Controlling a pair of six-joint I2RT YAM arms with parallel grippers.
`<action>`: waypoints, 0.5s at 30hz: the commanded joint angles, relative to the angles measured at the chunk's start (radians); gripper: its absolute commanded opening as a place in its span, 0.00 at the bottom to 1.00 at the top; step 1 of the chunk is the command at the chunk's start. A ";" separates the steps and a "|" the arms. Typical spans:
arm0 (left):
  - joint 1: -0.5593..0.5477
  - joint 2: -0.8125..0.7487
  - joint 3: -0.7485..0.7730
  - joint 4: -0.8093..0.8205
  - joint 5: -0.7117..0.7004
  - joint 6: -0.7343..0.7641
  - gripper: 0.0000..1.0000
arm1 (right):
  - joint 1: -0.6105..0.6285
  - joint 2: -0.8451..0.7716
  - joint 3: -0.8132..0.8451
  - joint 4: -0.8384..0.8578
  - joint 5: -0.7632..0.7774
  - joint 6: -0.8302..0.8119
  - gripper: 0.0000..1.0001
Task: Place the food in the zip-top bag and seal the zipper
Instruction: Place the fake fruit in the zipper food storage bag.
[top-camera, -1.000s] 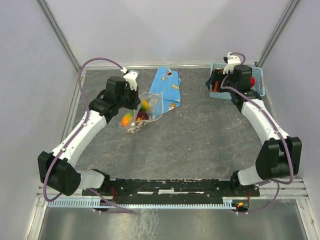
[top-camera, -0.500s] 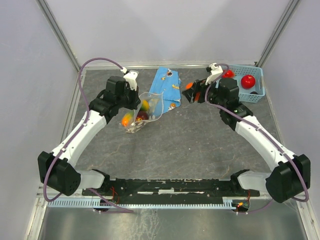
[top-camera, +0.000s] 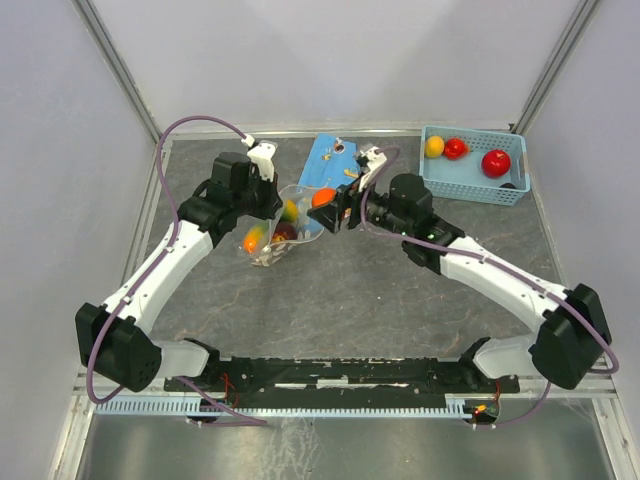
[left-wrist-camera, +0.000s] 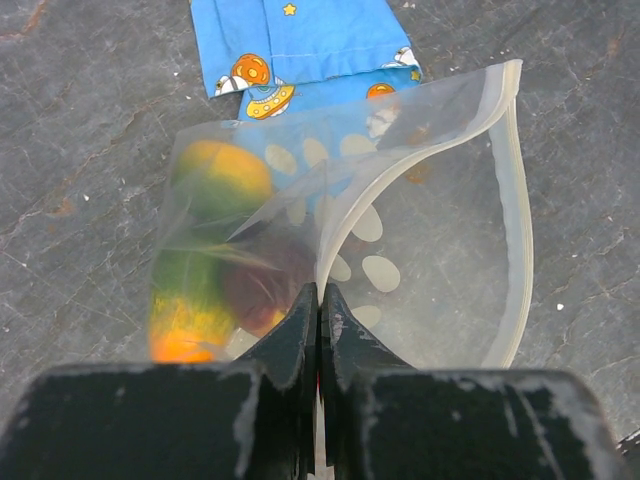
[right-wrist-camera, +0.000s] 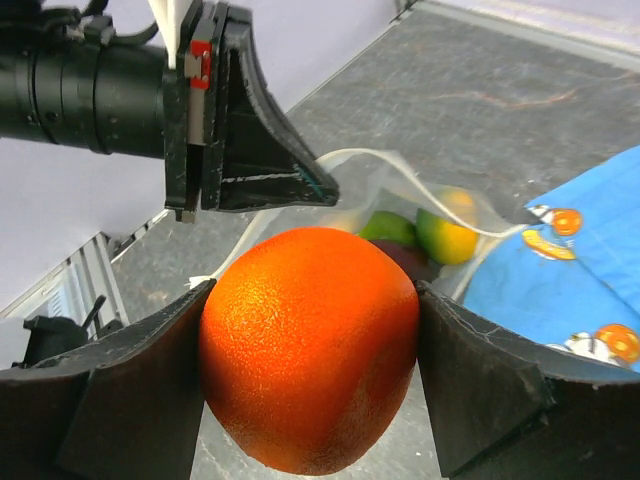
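The clear zip-top bag (top-camera: 285, 222) with white dots lies open on the table, its whitish zipper (left-wrist-camera: 518, 210) curving round the mouth. My left gripper (left-wrist-camera: 320, 300) is shut on the bag's near mouth edge and holds it up. Food sits inside the bag: a yellow-green fruit (left-wrist-camera: 220, 175), a green-orange one (left-wrist-camera: 185, 305) and a dark purple one (left-wrist-camera: 265, 285). My right gripper (right-wrist-camera: 310, 355) is shut on an orange fruit (top-camera: 323, 198), held just right of the bag's mouth. The mouth (right-wrist-camera: 400, 175) faces it.
A blue wrapper with orange prints (top-camera: 335, 172) lies flat behind the bag. At the back right stands a light-blue mesh basket (top-camera: 473, 185) with a yellow fruit (top-camera: 434, 146) and two red ones (top-camera: 495, 162). Grey walls and metal posts enclose the table.
My right arm has swung left from the basket to the bag's mouth, carrying the orange fruit. The left arm and the bag have stayed where they were.
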 joint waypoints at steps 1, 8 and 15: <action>0.004 -0.037 0.038 0.038 0.034 -0.043 0.03 | 0.045 0.079 0.067 0.102 -0.033 0.017 0.46; 0.004 -0.041 0.035 0.044 0.051 -0.048 0.03 | 0.075 0.209 0.128 0.118 -0.031 0.031 0.47; 0.004 -0.042 0.036 0.044 0.056 -0.050 0.03 | 0.079 0.294 0.168 0.124 0.021 0.052 0.50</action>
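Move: Ahead-left of the right hand, which already holds the orange, the bag's open mouth lies about 6 cm to the left, 4 cm farther out and 9 cm lower. The dark fruit in the bag is about 10 cm left, 2 cm ahead and 15 cm down; the yellow-green fruit is 8 cm left, 8 cm ahead and 14 cm down. From the left hand, still pinching the rim, the mouth's middle is roughly 5 cm right, 1 cm ahead and 3 cm lower. Swinging the orange leftward and down together, some 6 cm each way, the right hand brings it from above and right of the bag to the open mouth. The sideways travel leads at first; the hand then sinks and edges slightly forward, slowing, with its grip on the orange kept. The left hand stays nearly in place and keeps the rim pinched to hold the mouth open. ##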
